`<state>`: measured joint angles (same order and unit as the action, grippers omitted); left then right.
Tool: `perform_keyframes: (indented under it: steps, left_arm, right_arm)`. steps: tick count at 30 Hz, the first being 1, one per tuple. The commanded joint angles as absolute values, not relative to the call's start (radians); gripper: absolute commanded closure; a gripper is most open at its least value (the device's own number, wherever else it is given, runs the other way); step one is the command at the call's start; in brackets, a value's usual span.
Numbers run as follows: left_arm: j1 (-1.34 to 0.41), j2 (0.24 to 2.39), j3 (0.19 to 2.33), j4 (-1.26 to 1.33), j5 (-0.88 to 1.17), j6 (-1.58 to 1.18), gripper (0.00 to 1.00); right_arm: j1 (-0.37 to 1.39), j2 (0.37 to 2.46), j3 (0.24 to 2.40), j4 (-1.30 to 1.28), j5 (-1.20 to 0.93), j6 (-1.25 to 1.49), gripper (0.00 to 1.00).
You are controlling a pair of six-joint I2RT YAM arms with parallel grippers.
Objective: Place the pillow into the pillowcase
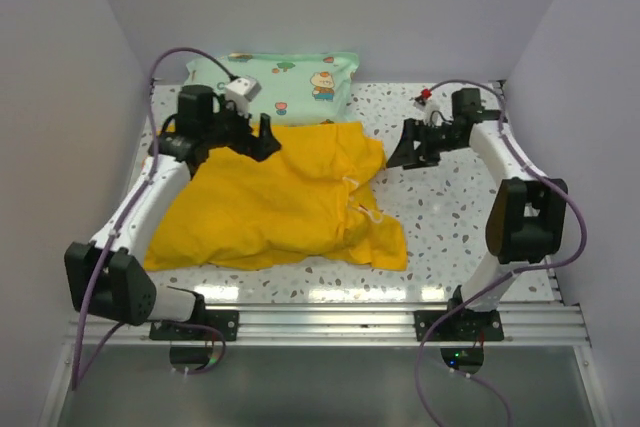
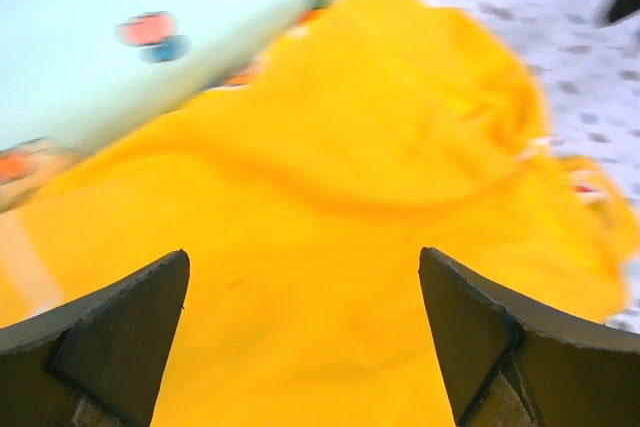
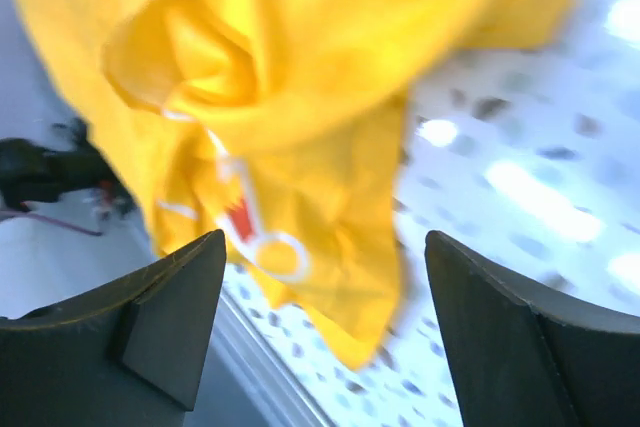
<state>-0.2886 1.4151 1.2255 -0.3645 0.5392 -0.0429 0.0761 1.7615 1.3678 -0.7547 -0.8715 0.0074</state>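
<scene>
The bright yellow pillowcase (image 1: 280,202) lies rumpled and bulging across the middle of the speckled table (image 1: 440,207). The pillow shows at the back of the table. My left gripper (image 1: 264,137) hangs open over the middle of the case's far part; in the left wrist view its fingers (image 2: 120,327) stand wide apart above yellow cloth (image 2: 340,147) with nothing between them. My right gripper (image 1: 402,153) is open just off the case's far right corner. From the right wrist, the case (image 3: 300,67) shows folds with white and red print beyond the open gripper (image 3: 325,235).
A mint-green cartoon-print pillow (image 1: 290,77) lies at the back of the table against the wall, touching the yellow case's far edge; it also fills the upper left of the left wrist view (image 2: 120,27). A metal rail (image 1: 330,322) runs along the near edge.
</scene>
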Motion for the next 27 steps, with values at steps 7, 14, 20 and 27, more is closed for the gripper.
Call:
perform_keyframes:
  steps: [7,14,20,27]
  left_arm:
    - [0.263,1.236,1.252,-1.08,0.459,0.834,0.0]
    - [0.647,1.264,1.007,-1.123,0.275,1.259,0.0]
    - [0.755,1.236,0.789,-0.906,0.192,1.422,0.0]
    - [0.755,1.259,0.652,-0.81,0.279,1.506,0.0]
  right_arm:
    - [0.074,1.55,1.323,-1.333,-0.41,-0.661,0.03]
    - [0.325,1.364,1.007,-1.09,-0.226,-0.67,0.02]
    - [0.451,1.417,0.925,-0.922,-0.233,-0.618,0.01]
    - [0.564,1.468,0.856,-0.77,-0.225,-0.575,0.01]
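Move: From the left gripper, the pillowcase's near left corner lies about 34 cm left, 21 cm back and 24 cm below; the green pillow is some 28 cm straight ahead and 19 cm down. From the right gripper, the case's near right corner lies roughly 19 cm back, 4 cm right and 14 cm below, with the white print about 4 cm back, 7 cm left and 12 cm below. Swing the empty left gripper about 34 cm left, then back and down some 20 cm each to the pillowcase's near left corner, rolling its left side up some 45 degrees and staying wide open. Meanwhile swing the right gripper right, draw it back and then sink to the near right corner, opening fully, rolling its left side down and turning counter-clockwise. ##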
